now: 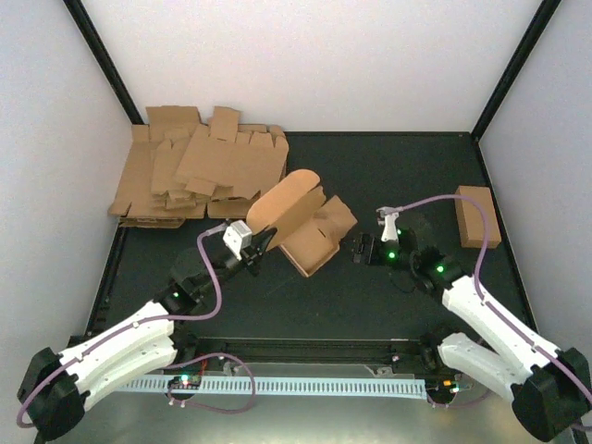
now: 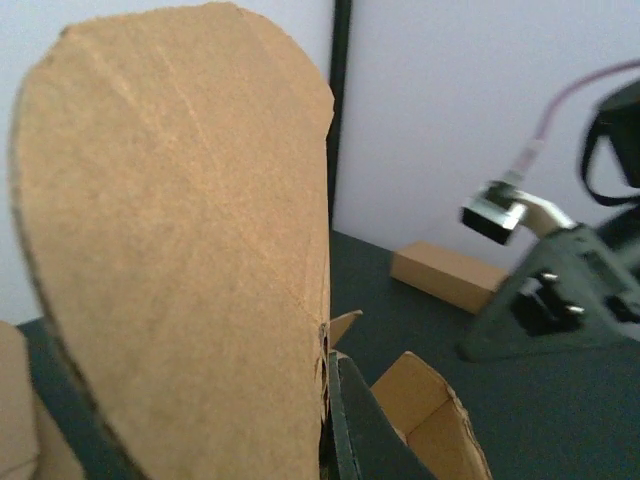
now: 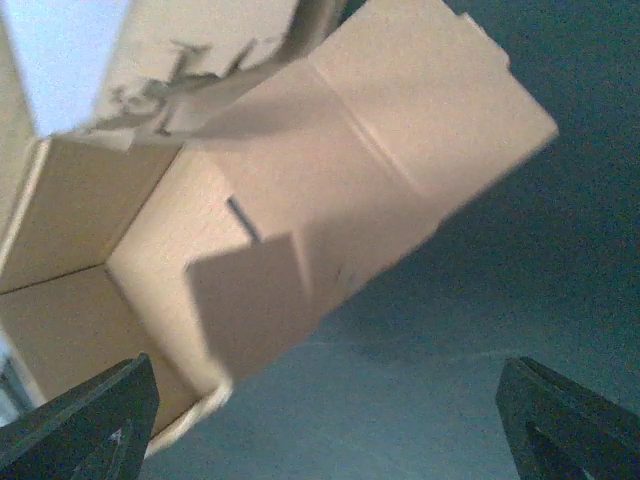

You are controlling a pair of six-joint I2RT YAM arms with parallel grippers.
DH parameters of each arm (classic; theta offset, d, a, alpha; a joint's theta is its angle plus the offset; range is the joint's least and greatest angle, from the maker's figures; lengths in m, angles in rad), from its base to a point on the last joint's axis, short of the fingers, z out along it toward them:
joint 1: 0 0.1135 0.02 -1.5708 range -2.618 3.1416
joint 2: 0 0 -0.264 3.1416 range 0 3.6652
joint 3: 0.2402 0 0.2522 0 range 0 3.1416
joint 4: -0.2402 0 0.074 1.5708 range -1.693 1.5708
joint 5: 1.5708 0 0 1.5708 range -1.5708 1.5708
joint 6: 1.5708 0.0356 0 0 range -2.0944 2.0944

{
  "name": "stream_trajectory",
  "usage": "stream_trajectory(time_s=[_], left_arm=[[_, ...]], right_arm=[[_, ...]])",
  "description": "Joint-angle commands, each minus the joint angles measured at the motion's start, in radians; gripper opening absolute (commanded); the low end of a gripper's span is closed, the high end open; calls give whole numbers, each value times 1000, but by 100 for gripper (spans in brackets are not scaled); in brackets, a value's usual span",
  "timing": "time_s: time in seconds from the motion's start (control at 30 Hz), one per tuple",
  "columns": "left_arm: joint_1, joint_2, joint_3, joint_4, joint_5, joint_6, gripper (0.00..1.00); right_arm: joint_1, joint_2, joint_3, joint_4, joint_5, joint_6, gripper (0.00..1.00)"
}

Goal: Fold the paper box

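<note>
The paper box (image 1: 305, 222) is a brown die-cut carton, partly erected, at the middle of the dark mat with its rounded lid flap raised toward the left. My left gripper (image 1: 262, 242) is shut on that flap's lower edge. In the left wrist view the flap (image 2: 180, 250) fills the left half, and the left gripper (image 2: 335, 400) pinches its edge with one dark finger (image 2: 365, 430) showing. My right gripper (image 1: 359, 248) stands open just right of the carton, not touching it. The right wrist view looks into the carton's open end (image 3: 300, 200), with the right gripper (image 3: 325, 400) spread wide below.
A heap of flat brown blanks (image 1: 199, 171) lies at the back left. A closed brown carton (image 1: 476, 215) sits at the right edge of the mat, also seen as a brick (image 2: 450, 275) behind the right arm (image 2: 560, 280).
</note>
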Motion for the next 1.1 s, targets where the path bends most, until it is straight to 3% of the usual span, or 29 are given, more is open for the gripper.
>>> stream_trajectory(time_s=[0.0,0.07,0.23,0.43,0.6,0.8,1.07], left_arm=[[7,-40,-46,8,197,-84,1],[8,-37,-74,13,238,-80,2],[6,7,-105,20,311,-57,1],[7,76,-115,15,333,-25,2],[7,128,-155,88,294,-52,2],[8,218,-156,129,269,-105,2],[8,252,-193,224,256,-163,2]], right_arm=[[-11,65,77,-156,95,-171,93],[-16,79,80,-139,115,-201,87],[-21,167,110,-138,99,-239,56],[-22,233,37,-27,-26,-232,32],[-22,226,-100,183,-109,-176,22],[-22,292,-196,343,-156,-104,2],[-14,365,-261,502,-205,-63,2]])
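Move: The left hand holds the box by its lid; the bare table it is lowered to lies about 9 cm right, 5 cm back and some 25 cm below that hand, with the box body hanging 8 cm right, 2 cm back and 12 cm below. From the right hand, the open side flap is about 5 cm left, 5 cm ahead and 4 cm lower, and the body roughly 10 cm left, level ahead and 6 cm lower. Still pinching the lid, the left hand lowers the box about 12 cm towards the bare table, first drawing back some 4 cm and drifting right, while its wrist turns clockwise and tips further down by 15–20 degrees. The right hand sinks alongside it by about 12 cm, edging forward before drawing back, and shuts its wide-open fingers on the way, so that the closed tips come down onto the side flap close to its crease by the box body. ##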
